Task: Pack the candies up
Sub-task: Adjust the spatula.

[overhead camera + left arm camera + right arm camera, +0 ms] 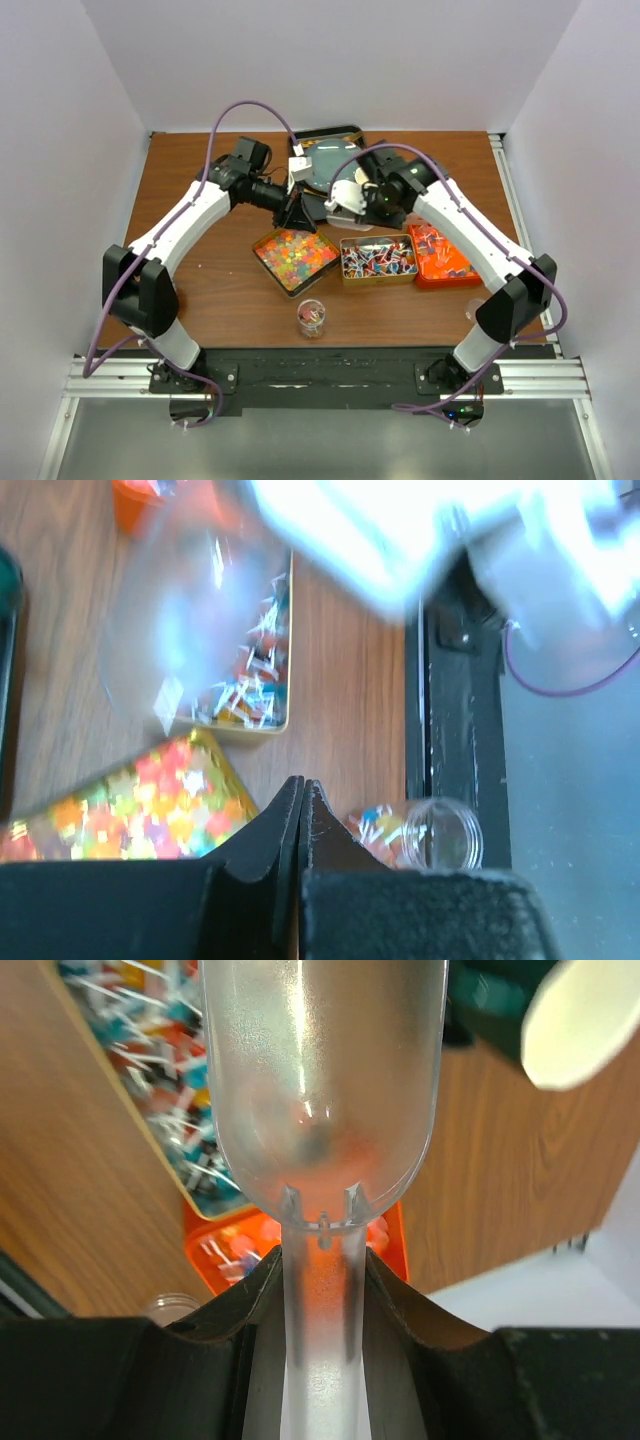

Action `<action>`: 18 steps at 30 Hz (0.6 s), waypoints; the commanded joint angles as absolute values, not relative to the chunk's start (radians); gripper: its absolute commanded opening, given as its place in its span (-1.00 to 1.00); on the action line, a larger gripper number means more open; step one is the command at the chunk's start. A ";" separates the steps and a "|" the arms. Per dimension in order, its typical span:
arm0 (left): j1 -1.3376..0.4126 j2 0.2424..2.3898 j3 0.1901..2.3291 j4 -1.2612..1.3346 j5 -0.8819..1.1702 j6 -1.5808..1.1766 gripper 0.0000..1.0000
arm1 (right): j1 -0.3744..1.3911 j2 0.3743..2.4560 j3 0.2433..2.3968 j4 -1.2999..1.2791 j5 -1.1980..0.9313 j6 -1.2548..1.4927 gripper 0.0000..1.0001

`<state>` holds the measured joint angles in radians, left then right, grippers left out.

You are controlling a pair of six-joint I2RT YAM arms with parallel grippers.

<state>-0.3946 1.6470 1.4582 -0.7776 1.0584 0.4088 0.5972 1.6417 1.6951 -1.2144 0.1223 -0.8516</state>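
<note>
The candies lie in open tins: jelly beads in a gold tin (293, 258) (130, 805), wrapped pieces in a second gold tin (378, 258) (250, 680) (150, 1080) and in an orange tin (440, 255) (230, 1250). A small clear jar (311, 317) (430, 832) near the front edge holds a few wrapped candies. My right gripper (357, 207) (320, 1280) is shut on the handle of a clear plastic scoop (320, 1090), held above the tins; its bowl looks empty. My left gripper (297, 214) (303, 785) is shut and empty above the jelly-bead tin's far corner.
A black tray (325, 145) with a teal dish stands at the back, behind both grippers. A second clear jar (478, 305) (175, 1308) stands by the right arm's base. A white round thing (575, 1020) shows at the upper right of the right wrist view.
</note>
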 commanded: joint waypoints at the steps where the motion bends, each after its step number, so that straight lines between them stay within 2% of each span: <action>1: -0.396 1.647 1.448 -0.606 1.163 0.293 -1.00 | 0.643 1.696 1.816 -1.281 0.025 -0.807 -1.00; 9: -0.385 1.670 1.375 -0.460 1.143 0.144 -1.00 | 0.676 1.698 1.910 -1.333 -0.115 -0.830 -1.00; 14: -0.387 1.693 1.351 -0.439 1.106 0.127 -1.00 | 0.698 1.635 1.927 -1.355 -0.285 -0.861 -1.00; 18: -0.385 1.707 1.338 -0.422 1.103 0.098 -1.00 | 0.703 1.608 1.972 -1.353 -0.316 -0.851 -1.00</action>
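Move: The right hand already holds the spatula by its handle. The left hand's shut fingertips are about 16 cm to its left, 4 cm back and nearly level with it; the lollipop tin stands about 8 cm back and 16 cm below, the mug some 7 cm ahead, 5 cm left and 14 cm below. From the left hand, the spatula's blade is roughly 8 cm right and 2 cm ahead, nearly level, with the star-candy tray 5 cm back, 5 cm left and 18 cm below. Keeping its grip on the spatula, the right hand carries it about 7 cm left and also some 4 cm back, rising a little towards the end, while the wrist turns roughly 20 degrees so that its down-pointing fingers swing left and the blade comes in front of the left fingertips. The left hand, fingers kept shut and pointing right, edges slightly right and forward to meet the blade, rising about 1 cm and then sinking some 3 cm as it tips a little; whether it touches the blade can't be seen. ##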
